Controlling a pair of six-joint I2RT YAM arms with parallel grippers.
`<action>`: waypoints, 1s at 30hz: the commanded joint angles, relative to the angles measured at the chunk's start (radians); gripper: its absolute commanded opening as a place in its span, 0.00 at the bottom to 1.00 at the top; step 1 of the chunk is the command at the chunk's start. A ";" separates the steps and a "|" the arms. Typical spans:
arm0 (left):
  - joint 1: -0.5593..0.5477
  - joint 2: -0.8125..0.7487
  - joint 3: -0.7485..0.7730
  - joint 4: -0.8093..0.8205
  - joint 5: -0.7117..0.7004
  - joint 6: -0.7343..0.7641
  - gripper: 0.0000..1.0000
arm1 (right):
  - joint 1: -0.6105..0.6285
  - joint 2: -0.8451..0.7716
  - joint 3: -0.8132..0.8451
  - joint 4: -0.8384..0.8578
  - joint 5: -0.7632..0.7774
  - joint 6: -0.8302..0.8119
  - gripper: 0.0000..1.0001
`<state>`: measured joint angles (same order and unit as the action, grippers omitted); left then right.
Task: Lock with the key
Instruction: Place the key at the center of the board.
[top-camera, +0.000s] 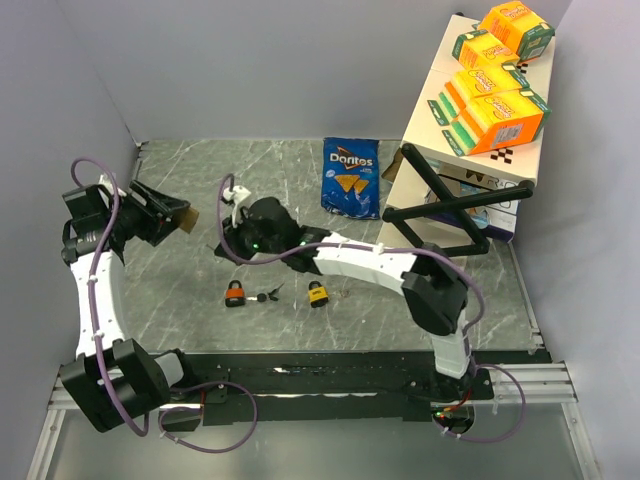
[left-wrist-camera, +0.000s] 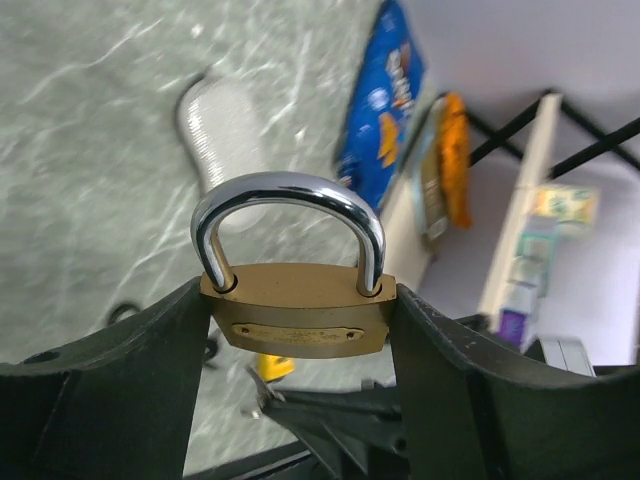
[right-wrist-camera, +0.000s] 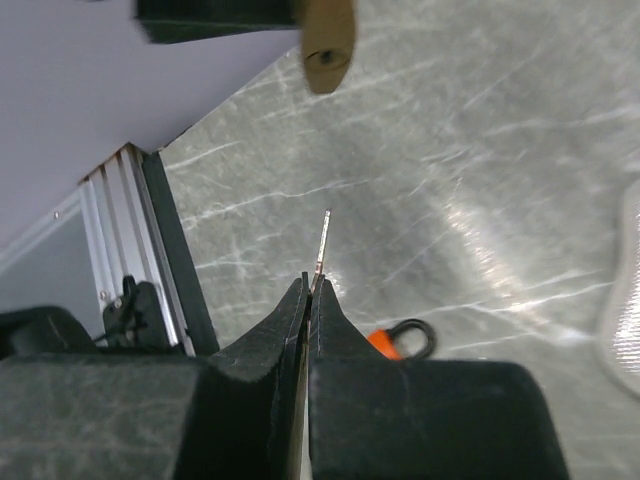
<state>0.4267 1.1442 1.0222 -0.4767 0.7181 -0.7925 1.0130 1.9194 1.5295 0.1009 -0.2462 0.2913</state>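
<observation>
A brass padlock with a steel shackle is clamped by its sides between the fingers of my left gripper, held above the table at the left. Both shackle legs sit in the body. My right gripper is shut on a thin silver key that sticks out past the fingertips. The key points toward the padlock's underside and keyhole, with a clear gap between them. In the top view the right gripper sits just right of and below the left gripper.
An orange padlock, a loose key and a yellow padlock lie on the marble tabletop. A white ribbed object and a Doritos bag lie behind. A black-framed shelf with orange boxes stands at right.
</observation>
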 joint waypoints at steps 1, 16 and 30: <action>0.017 -0.017 0.096 -0.164 0.000 0.206 0.01 | 0.038 0.062 0.083 0.052 0.073 0.150 0.00; 0.073 -0.034 0.101 -0.321 -0.155 0.375 0.01 | 0.147 0.280 0.146 -0.004 0.196 0.322 0.00; 0.083 -0.070 0.108 -0.477 -0.307 0.507 0.01 | 0.153 0.443 0.245 0.066 0.145 0.370 0.00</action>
<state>0.4969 1.1076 1.0832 -0.9382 0.4416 -0.3313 1.1603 2.3276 1.7168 0.0895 -0.0753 0.6075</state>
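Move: My closed right fingers grip the key. The bare table spot I take it to lies about 8 cm left, 4 cm back and 21 cm below. The orange padlock is nearly straight beneath me, some 1 cm ahead. The loose keys lie about 9 cm right and level fore and aft, and the brass padlock is 7 cm ahead, 6 cm left and 3 cm above. From my left hand that spot is roughly 11 cm back, straight in line sideways and 24 cm below. I bring the key down with my right hand, about 15 cm, drifting left and a little back towards the bare table beside the orange padlock, my shut fingers dipping some 15 degrees steeper. Meanwhile my left hand keeps its hold on the brass padlock and draws it back, down and slightly left by roughly 10 cm, tipping its fingers further down. ##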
